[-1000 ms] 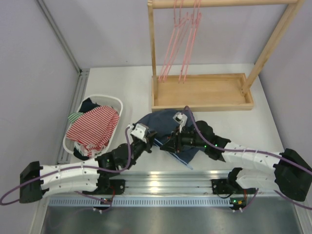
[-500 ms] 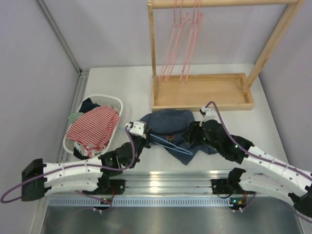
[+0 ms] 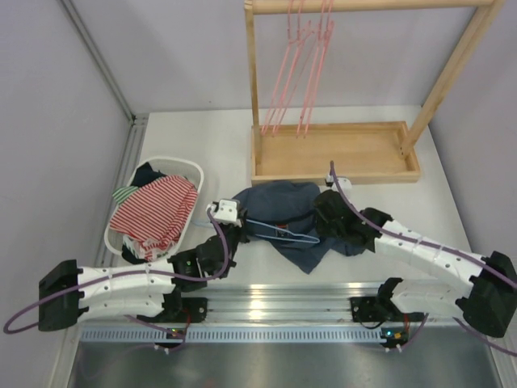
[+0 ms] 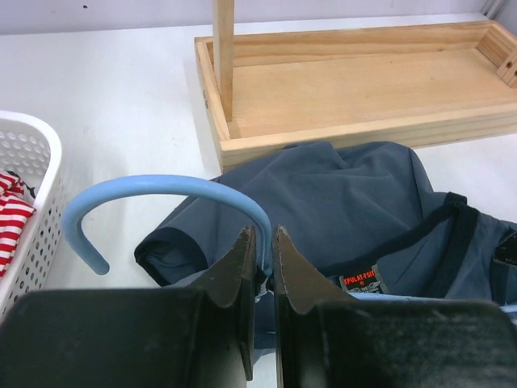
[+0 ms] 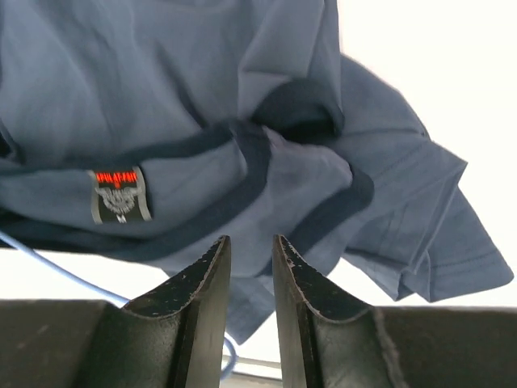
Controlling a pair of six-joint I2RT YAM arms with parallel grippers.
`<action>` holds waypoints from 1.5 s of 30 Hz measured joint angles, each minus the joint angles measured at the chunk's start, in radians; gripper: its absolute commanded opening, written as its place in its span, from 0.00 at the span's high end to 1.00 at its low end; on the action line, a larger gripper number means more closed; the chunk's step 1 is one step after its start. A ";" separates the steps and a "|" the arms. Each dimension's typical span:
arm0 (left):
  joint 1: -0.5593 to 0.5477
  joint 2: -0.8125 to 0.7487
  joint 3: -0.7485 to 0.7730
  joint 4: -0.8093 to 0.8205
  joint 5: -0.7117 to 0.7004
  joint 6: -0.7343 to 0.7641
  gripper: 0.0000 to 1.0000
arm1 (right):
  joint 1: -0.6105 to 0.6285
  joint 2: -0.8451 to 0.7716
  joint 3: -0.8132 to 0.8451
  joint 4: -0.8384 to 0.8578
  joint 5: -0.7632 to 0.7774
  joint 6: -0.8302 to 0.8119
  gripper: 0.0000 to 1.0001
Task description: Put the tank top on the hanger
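Observation:
The navy tank top point(image 3: 283, 208) lies crumpled on the table in front of the wooden tray. The light-blue wire hanger point(image 3: 284, 235) lies across its front part. My left gripper point(image 3: 239, 227) is at the shirt's left edge. It is shut on the hanger just below the hook point(image 4: 161, 187), with the tank top point(image 4: 347, 218) beyond it. My right gripper point(image 3: 323, 215) is over the shirt's right side. Its jaws point(image 5: 252, 250) stand narrowly open above the dark trim of the tank top point(image 5: 242, 97), holding nothing. A bit of hanger wire point(image 5: 48, 263) shows at lower left.
A white laundry basket point(image 3: 182, 165) with a red-and-white striped garment point(image 3: 153, 212) stands at the left. A wooden rack with a tray base point(image 3: 335, 153) stands behind the shirt, with pink hangers point(image 3: 303, 73) on its rail. A metal rail point(image 3: 266, 301) runs along the near edge.
My right gripper has moved from the middle of the shirt to its right side. The hanger, held by my left gripper, has swung to lie more level across the shirt.

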 measured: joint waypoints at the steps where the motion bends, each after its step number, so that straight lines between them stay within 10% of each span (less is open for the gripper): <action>1: 0.000 0.000 0.000 0.003 -0.004 0.000 1.00 | -0.001 0.018 0.014 0.000 0.006 -0.002 0.72; 16: 0.000 0.000 0.000 0.018 -0.018 -0.001 1.00 | -0.033 0.204 0.086 0.013 0.066 -0.033 0.68; 26: 0.000 0.000 0.000 0.021 -0.043 -0.001 1.00 | -0.060 0.188 0.083 0.023 0.060 -0.056 1.00; 45: 0.002 0.093 0.034 -0.003 -0.200 -0.096 1.00 | -0.085 0.010 -0.008 0.029 -0.002 -0.058 1.00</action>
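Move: The tank top's near shoulder strap, at the right end of its neck opening, lies about 3 cm ahead of the right hand, 1 cm to its right and 3 cm below. The hanger's free end is some 3 cm behind that hand, 2 cm to its left and 2 cm lower; the red-lettered label is about 2 cm ahead, 11 cm left and 4 cm below. From the left hand the strap lies roughly 3 cm ahead, 21 cm right and 10 cm below. The tank top's strap is met by the right hand reaching about 3 cm forward and dipping over 2 cm; its part-open fingers shut on the fabric edge, then it rises again and draws back about 1.5 cm, with a slight shift right. The hanger, still pinched at its neck by the left hand, is swung about 12 degrees counter-clockwise as that hand shifts some 2 cm left, then sinks slightly. ##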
